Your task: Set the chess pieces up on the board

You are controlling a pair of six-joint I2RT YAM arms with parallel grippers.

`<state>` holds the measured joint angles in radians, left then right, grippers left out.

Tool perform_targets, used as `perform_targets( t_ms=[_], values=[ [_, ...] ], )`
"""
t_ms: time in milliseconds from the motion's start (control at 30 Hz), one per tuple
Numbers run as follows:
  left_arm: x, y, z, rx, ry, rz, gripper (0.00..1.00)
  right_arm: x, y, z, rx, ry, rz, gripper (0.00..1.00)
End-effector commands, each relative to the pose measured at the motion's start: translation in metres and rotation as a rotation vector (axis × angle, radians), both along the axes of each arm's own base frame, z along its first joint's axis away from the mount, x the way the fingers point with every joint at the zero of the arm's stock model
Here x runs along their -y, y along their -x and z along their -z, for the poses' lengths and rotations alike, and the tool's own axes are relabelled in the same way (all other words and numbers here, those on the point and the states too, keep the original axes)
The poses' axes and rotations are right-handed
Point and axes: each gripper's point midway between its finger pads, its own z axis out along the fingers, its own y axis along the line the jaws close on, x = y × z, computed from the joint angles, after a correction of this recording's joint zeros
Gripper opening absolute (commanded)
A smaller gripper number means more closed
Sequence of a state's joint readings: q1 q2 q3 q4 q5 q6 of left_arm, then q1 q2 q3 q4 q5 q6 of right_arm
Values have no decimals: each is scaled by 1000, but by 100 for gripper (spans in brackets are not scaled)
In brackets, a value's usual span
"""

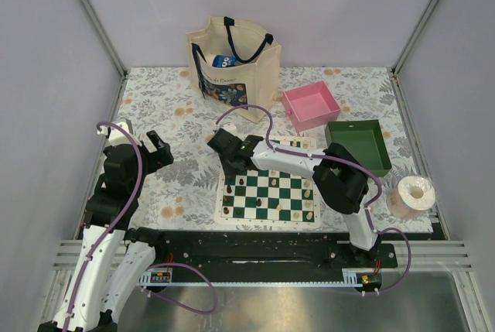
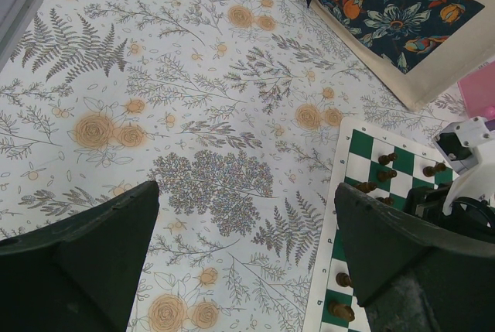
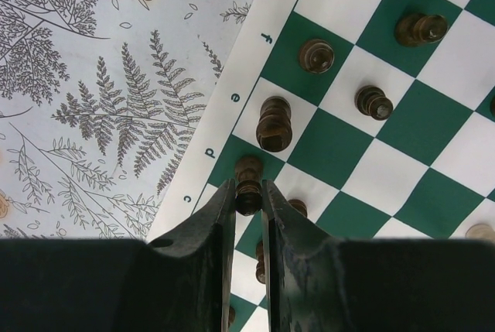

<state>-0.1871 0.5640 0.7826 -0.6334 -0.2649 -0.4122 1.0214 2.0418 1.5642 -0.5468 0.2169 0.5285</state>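
The green and white board [image 1: 288, 193] lies in front of the right arm. My right gripper [image 1: 232, 168] hangs over its left edge. In the right wrist view this gripper [image 3: 247, 186] is shut on a dark chess piece [image 3: 248, 169], held low over the edge squares by the letter d. More dark pieces [image 3: 274, 123] stand on nearby squares of the board [image 3: 433, 123]. My left gripper [image 1: 158, 150] is over the floral cloth, left of the board. Its jaws [image 2: 247, 262] are wide open and hold nothing, and the board's edge [image 2: 360, 146] with dark pieces [image 2: 387, 159] shows to their right.
A cream tote bag [image 1: 232, 61] stands at the back. A pink tray [image 1: 311, 105] and a green tray [image 1: 360, 146] sit behind and right of the board. A white paper roll [image 1: 410, 195] rests at the right edge. Metal frame posts bound the table.
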Motion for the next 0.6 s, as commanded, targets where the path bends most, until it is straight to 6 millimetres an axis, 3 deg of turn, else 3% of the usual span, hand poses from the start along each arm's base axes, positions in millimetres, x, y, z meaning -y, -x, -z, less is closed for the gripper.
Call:
perform_targets(
  t_ms=[0, 333, 567],
  values=[
    [2, -6, -10, 51, 18, 5, 99, -7, 0, -3, 8, -20, -1, 23],
    [3, -7, -9, 47, 19, 8, 99, -8, 2, -5, -1, -30, -12, 36],
    [2, -7, -9, 47, 18, 5, 99, -6, 0, -40, 53, -70, -19, 48]
  ],
)
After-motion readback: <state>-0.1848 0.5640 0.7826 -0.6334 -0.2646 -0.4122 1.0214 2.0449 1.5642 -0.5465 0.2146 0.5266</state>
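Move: The dark queen stands between the right fingers on its d square at the board's left edge, held by the head, its middle about 2 cm straight below the hand point. The dark king is 3 cm ahead, level with it sideways; one dark pawn stands about 3 cm to the right, another some 3 cm back and 3 cm right. From the left hand the queen lies roughly 20 cm right, 3 cm ahead and 19 cm below. The dark queen, already set on its d square, is let go: the right hand stays over it without turning, settles a mere hair lower, then spreads its fingers from a quarter open to nearly half, the grip's effort falling away as the pads come off the queen's head. The fingertips remain low on either side of the piece. ##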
